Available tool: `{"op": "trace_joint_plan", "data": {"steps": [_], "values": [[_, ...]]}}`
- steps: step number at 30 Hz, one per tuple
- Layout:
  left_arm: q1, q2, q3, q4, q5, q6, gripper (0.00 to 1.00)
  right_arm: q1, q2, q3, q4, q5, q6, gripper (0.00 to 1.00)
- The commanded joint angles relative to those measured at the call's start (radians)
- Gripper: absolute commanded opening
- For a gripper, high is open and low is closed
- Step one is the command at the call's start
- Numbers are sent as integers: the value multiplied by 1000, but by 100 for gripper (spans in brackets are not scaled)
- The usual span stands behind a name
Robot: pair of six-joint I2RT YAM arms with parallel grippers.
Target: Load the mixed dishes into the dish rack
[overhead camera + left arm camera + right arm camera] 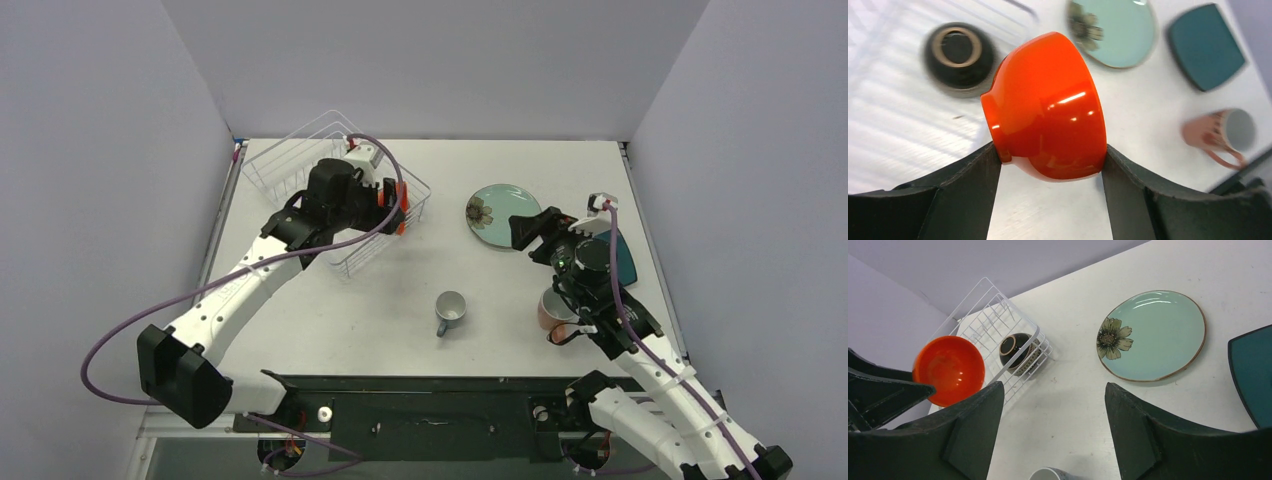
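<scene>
My left gripper (1050,155) is shut on the orange-red bowl (1048,107), held on its side above the near end of the white wire dish rack (983,315). A black bowl (959,60) sits bottom-up inside the rack. My right gripper (1053,390) hangs open and empty at the near right edge of the pale-teal flower plate (1153,335). The dark-teal square plate (1253,375) lies to its right. The grey-blue mug (450,312) stands mid-table. The pink mug (1223,132) lies near the right arm.
The rack (330,190) fills the back-left corner, close to the left wall. The right arm (600,290) overhangs the dark-teal plate (622,255) and pink mug (553,310). Grey walls close in the table on three sides.
</scene>
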Motion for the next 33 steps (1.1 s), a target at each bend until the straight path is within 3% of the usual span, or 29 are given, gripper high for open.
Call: {"op": "trace_joint_plan", "data": {"steps": [1,6,15,33], "values": [[8,-65,49,-50,-395,107,0,-2,12,-6,-10,15,4,69],[36,-10,77,-111,-554,141,0,-4,11,-12,-13,8,6,68],[118,130,124,-171,-581,140,0,-13,-14,-28,-18,12,7,68],[82,378,228,-308,-645,132,0,-40,-55,-53,-24,4,-1,68]]}}
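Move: The left hand already holds the red bowl. The spot it is bound for, the dish rack's near corner, lies some 7 cm ahead, 14 cm left and 16 cm below. The overturned dark bowl sits in the rack about 15 cm ahead, 3 cm left and 17 cm lower; the grey mug stands roughly 10 cm back, 12 cm right and 19 cm down. From the idle right hand that rack corner is about 10 cm ahead, 35 cm left, 19 cm down. Keeping its pinch on the red bowl, the left hand swings left some 14 cm and a little forward over the rack's near corner, then sinks about 11 cm in all, mostly straight down into the rack. The wrist turns nearly 50 degrees on the way, rolling left side up and swinging counter-clockwise, so the fingers end pointing steeply down and forward. ##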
